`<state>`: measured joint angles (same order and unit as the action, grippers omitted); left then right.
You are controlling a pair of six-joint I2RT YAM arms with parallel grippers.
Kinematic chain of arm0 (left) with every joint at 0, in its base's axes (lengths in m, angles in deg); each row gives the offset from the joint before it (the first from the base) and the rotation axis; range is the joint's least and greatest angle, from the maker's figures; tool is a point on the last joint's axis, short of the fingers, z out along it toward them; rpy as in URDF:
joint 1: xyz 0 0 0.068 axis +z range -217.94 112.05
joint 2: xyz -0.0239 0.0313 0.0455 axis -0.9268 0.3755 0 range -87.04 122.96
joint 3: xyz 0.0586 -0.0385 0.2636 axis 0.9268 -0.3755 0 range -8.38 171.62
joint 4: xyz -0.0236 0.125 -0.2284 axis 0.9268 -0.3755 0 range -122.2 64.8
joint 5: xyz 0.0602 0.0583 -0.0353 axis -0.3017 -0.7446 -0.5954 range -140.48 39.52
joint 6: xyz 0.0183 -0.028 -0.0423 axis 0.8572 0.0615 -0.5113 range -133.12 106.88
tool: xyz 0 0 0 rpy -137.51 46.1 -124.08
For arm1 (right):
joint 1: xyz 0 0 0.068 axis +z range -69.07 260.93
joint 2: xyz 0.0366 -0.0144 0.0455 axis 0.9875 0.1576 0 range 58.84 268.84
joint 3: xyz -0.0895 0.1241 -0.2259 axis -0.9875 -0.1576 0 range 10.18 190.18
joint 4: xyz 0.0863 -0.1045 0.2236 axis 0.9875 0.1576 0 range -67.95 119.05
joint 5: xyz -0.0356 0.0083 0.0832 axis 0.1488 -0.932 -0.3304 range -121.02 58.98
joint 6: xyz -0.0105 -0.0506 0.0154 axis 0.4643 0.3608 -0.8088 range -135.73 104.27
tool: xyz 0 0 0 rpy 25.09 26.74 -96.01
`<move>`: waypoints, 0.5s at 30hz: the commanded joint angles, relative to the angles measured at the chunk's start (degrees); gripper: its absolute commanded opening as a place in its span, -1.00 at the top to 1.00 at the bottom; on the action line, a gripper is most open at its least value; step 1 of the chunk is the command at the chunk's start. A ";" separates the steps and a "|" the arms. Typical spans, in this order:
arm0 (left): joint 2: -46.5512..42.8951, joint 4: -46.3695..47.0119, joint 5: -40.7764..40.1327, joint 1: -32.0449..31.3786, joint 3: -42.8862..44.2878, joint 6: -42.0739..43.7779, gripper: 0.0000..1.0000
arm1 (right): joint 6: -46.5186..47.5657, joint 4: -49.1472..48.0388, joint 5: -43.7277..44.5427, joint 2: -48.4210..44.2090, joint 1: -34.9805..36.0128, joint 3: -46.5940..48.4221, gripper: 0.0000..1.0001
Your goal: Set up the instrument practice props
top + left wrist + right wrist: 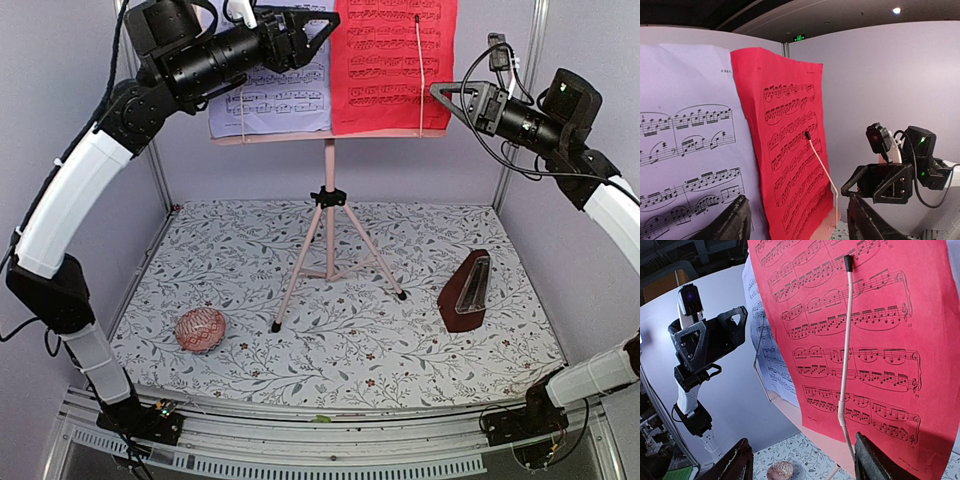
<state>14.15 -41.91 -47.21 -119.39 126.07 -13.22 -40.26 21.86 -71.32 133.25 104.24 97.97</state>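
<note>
The pink tripod music stand [329, 222] rises from the middle of the floral mat. A lavender sheet-music page [272, 98] and a red one [395, 62] lean side by side on its desk. A thin wire holder [420, 75] lies across the red page. My left gripper [322, 27] hangs open in front of the lavender page's top, holding nothing. My right gripper [441, 93] is open with its fingertips in front of the red page's right edge. The dark red-brown pyramid metronome [466, 292] stands upright on the mat at the right. In the left wrist view the pages [790, 135] show beyond its open gripper [797, 222].
A patterned red-and-white egg-shaped ball [200, 330] lies on the mat at the front left. The stand's three legs [290, 295] spread across the mat's middle. Grey walls and metal posts close in the back and sides. The right wrist view shows the wire holder [845, 365] and the ball [781, 471].
</note>
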 commanded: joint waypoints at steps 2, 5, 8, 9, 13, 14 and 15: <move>-8.05 3.91 1.55 -1.72 -11.35 -2.16 -0.51 | 0.75 -1.64 2.46 -4.53 0.34 -4.75 -0.56; -13.26 5.99 1.57 -1.95 -19.10 -3.17 -0.64 | 1.38 -1.40 2.96 -6.29 0.33 -7.23 -0.76; -19.44 9.08 1.58 -2.25 -28.03 -4.44 -0.72 | 2.01 -1.19 3.43 -8.04 0.38 -10.15 -0.90; -21.44 9.85 1.46 -2.35 -30.79 -5.02 -0.74 | 2.09 -1.19 3.40 -8.64 0.35 -11.23 -0.94; -29.49 12.23 -0.85 -2.36 -42.70 -6.28 -0.79 | 2.47 -0.58 4.09 -10.65 0.67 -16.68 -0.98; -31.46 12.99 -1.58 -2.35 -45.83 -6.62 -0.80 | 2.60 -0.55 4.33 -11.09 0.89 -17.85 -0.98; -33.64 13.64 -2.17 -2.35 -48.77 -7.23 -0.80 | 2.73 -0.32 4.67 -11.57 1.13 -19.94 -0.98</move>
<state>-12.93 -33.10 -46.90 -120.81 85.46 -18.07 -38.58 21.12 -68.54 123.50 104.40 83.04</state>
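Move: The right hand has already backed off the pink holder rod, which lies roughly 3 cm ahead, 3 cm left and 2 cm above. The red sheet's middle is about 4 cm ahead, 8 cm left and 4 cm up, and the metronome some 4 cm back, 16 cm right and 43 cm below. From the left hand, the white sheet centres about 5 cm ahead, 8 cm left and 4 cm down, the red sheet about 6 cm ahead, 13 cm right and 3 cm down. Touching nothing now, both hands draw off the music stand, their fingers spreading to nearly full open. The left goes about 11 cm down, back and leftward in front of the white sheet, sinking ever faster as its fingers tip slightly down; the right sinks some 5 cm, easing back and to its right, away from the holder rod. ##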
